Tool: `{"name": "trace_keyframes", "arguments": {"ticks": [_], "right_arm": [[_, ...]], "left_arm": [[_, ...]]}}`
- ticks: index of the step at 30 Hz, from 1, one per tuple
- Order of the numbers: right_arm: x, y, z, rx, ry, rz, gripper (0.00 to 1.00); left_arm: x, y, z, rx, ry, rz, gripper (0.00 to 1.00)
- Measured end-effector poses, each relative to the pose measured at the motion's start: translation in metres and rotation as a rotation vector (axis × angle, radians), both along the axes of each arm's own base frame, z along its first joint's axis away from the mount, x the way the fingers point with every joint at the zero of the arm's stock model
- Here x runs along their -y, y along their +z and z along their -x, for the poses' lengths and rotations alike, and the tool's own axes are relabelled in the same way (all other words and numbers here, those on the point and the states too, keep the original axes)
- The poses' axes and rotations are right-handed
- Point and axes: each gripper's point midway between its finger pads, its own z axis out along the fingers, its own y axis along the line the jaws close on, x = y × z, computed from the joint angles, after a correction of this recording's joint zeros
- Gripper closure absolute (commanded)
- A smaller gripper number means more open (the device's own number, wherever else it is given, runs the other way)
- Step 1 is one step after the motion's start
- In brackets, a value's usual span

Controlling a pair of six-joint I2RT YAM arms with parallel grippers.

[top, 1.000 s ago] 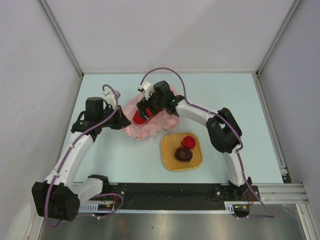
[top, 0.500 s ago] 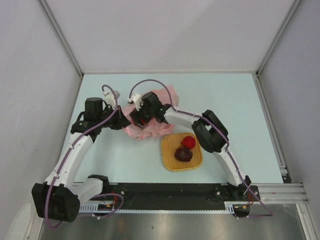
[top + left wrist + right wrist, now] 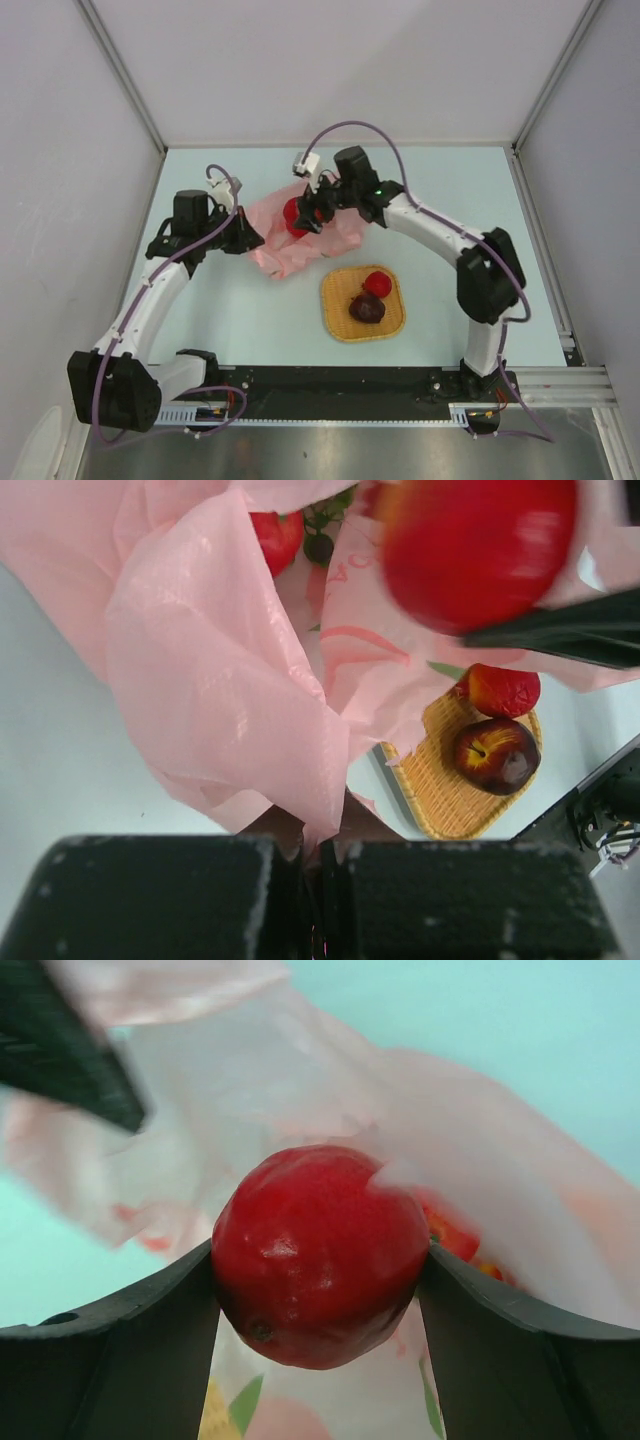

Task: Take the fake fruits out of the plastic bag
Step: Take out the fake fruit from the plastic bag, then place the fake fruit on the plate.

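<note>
The pink plastic bag (image 3: 285, 245) lies crumpled at mid-table; it also fills the left wrist view (image 3: 210, 650). My left gripper (image 3: 248, 238) is shut on the bag's left edge, pinching a fold (image 3: 312, 830). My right gripper (image 3: 303, 215) is shut on a red round fruit (image 3: 318, 1255) and holds it over the bag; that fruit also shows in the top view (image 3: 296, 216) and the left wrist view (image 3: 470, 545). Another red fruit (image 3: 277, 535) sits inside the bag. A red fruit (image 3: 377, 283) and a dark purple fruit (image 3: 366, 307) lie in the woven basket (image 3: 340, 310).
The woven orange-tan basket sits right of centre near the front, just below the bag. White walls enclose the pale blue table on three sides. The black base rail runs along the near edge.
My right gripper went down into the bag, then came up and to the right with a red fruit in it. The left gripper kept hold of the bag's edge.
</note>
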Motion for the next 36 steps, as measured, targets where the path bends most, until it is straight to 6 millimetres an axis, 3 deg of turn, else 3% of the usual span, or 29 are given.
{"name": "trace_keyframes", "arguments": {"ticks": [3,6,8,11,15,23,30,36], "right_arm": [[0.02,0.036,0.02,0.049,0.082,-0.034,0.35],[0.031,0.049,0.048,0.091,0.197,-0.016,0.38],[0.041,0.039,0.07,0.096,0.273,0.028,0.39],[0.061,0.003,0.1,0.053,0.366,0.122,0.42],[0.085,-0.037,0.121,-0.015,0.442,0.241,0.44],[0.094,-0.077,0.133,-0.061,0.514,0.364,0.44],[0.103,-0.122,0.113,-0.107,0.439,0.493,0.44],[0.11,-0.128,0.11,-0.124,0.422,0.517,0.42]], "left_arm": [[0.001,0.002,-0.005,0.007,0.0,0.001,1.0],[0.001,0.004,-0.009,0.016,0.001,0.002,1.0],[0.001,0.005,-0.01,0.023,0.002,0.003,1.0],[0.001,0.006,-0.012,0.032,0.004,0.005,1.0],[0.001,0.007,-0.013,0.035,0.007,0.01,1.0],[0.001,0.008,-0.015,0.04,0.011,0.011,1.0],[-0.002,0.008,-0.016,0.04,0.02,0.011,1.0],[-0.002,0.009,-0.017,0.045,0.021,0.012,1.0]]}}
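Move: I already hold a red fake fruit in my right hand above the open bag. It is bound for the far-left part of the basket, whose middle lies about 14 cm back, 17 cm right and 17 cm below. The red apple already in it is some 12 cm back and 20 cm right, the dark fruit 16 cm back and 18 cm right, both 14 cm down. From my left hand, the basket's middle is roughly 10 cm back, 23 cm right, 14 cm below. I carry the fruit clear of the bag, first up about 5 cm while swinging back and right, then down some 18 cm from that crest onto the basket's far-left part, left of the red apple. My wrist swings counter-clockwise and tips the fingers steeply down; they keep their grip. My shut left hand keeps pinching the bag's edge, easing a little forward. ##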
